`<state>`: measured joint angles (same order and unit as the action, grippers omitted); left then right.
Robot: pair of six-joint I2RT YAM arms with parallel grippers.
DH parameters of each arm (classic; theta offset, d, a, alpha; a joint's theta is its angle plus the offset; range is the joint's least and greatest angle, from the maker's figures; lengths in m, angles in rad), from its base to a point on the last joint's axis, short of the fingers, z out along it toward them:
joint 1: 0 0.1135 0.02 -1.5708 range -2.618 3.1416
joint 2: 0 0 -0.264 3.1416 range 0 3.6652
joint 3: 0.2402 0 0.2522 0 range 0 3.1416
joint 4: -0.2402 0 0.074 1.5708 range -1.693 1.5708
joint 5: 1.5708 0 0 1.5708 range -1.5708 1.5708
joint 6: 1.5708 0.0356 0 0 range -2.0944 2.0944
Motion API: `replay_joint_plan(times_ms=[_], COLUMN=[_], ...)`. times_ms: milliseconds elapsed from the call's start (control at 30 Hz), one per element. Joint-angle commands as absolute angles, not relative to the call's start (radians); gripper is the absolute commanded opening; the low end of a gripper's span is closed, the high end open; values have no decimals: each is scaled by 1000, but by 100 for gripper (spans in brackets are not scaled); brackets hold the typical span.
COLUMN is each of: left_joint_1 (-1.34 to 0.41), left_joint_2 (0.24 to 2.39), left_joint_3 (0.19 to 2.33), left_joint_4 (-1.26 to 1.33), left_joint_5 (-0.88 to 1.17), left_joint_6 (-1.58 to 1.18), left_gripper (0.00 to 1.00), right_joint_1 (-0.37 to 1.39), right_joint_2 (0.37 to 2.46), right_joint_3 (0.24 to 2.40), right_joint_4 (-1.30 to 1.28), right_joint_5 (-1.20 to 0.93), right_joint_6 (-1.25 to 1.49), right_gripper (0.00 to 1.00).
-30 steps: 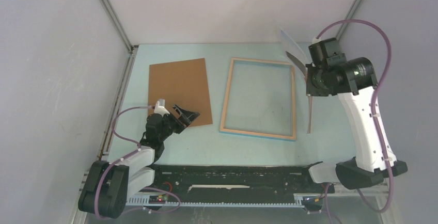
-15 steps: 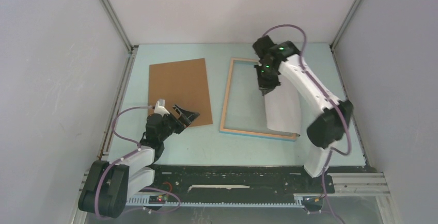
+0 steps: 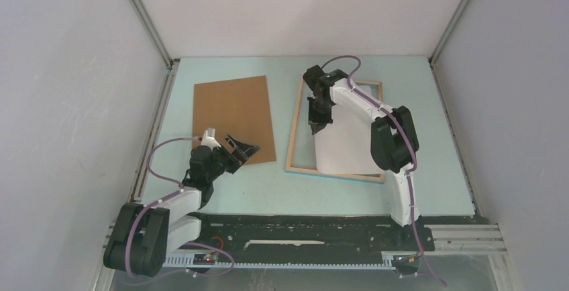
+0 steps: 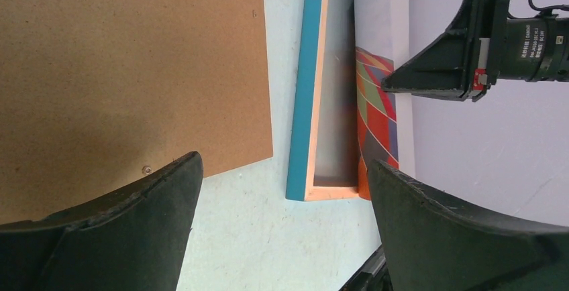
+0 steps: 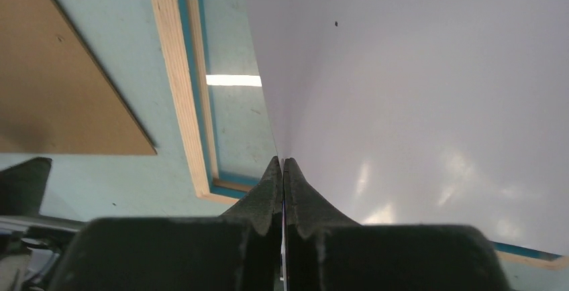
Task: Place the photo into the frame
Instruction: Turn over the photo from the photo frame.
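Observation:
The frame (image 3: 293,130) lies flat with its light wood back up; its blue front edge (image 4: 305,103) shows in the left wrist view. My right gripper (image 3: 315,121) is shut on the left edge of the photo (image 3: 345,149), whose white back faces up over the frame's right part. That held edge is raised, so the left wrist view catches the orange and red print (image 4: 376,110) underneath. In the right wrist view the jaws (image 5: 282,160) pinch the sheet (image 5: 416,103) above the frame's rail (image 5: 178,90). My left gripper (image 3: 245,151) is open and empty.
A plain brown backing board (image 3: 233,118) lies left of the frame, and the left gripper (image 4: 283,163) hovers by its near right corner (image 4: 121,70). Grey walls enclose the pale blue table on three sides. A black rail runs along the near edge.
The right arm has swung from the table's right side leftward over the frame, carrying the photo, which has gone from hanging upright to lying back-up across the frame. The left arm has not moved.

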<state>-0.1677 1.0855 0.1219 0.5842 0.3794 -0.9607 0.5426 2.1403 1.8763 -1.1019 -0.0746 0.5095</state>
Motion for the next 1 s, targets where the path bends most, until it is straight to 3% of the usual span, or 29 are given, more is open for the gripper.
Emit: replay_joint_plan(times_ms=[0, 233, 600, 700, 733, 800, 967], left_joint_1=[-156, -152, -146, -146, -147, -146, -146], left_joint_2=[1100, 1099, 1101, 1102, 1103, 1102, 1093], left_joint_3=[175, 171, 168, 168, 168, 167, 162], left_joint_4=[633, 635, 642, 643, 644, 645, 647], left_joint_5=[410, 413, 420, 420, 420, 419, 416], left_joint_6=[-970, -973, -974, -975, -975, -975, -974], left_gripper=[100, 100, 100, 100, 100, 100, 100], right_joint_1=[543, 516, 496, 501, 503, 507, 508], right_joint_2=[2134, 2085, 2090, 2087, 2082, 2062, 1946], right_joint_3=[1861, 1782, 1740, 1748, 1748, 1744, 1670], right_joint_4=[-972, -819, -829, -829, -822, -802, -714], right_joint_5=[-35, -31, -3, 0, -2, -24, -109], right_joint_6=[641, 739, 669, 627, 615, 598, 566], right_gripper=[0, 0, 1, 35, 41, 50, 61])
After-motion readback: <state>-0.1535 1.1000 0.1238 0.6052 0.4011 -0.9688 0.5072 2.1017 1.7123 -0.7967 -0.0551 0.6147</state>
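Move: The frame's middle lies about 6 cm to the right of the right hand, level with it fore and aft and some 5 cm below. That hand already pinches the left edge of the photo, blank side up, whose middle is about 9 cm to its right and 3 cm lower. The brown board is some 24 cm left and 3 cm ahead. From the left hand, the frame's middle is about 27 cm right, 7 cm ahead, some 6 cm below. Right hand carries the photo's edge about 4 cm forward and 2 cm down over the frame, then opens. ##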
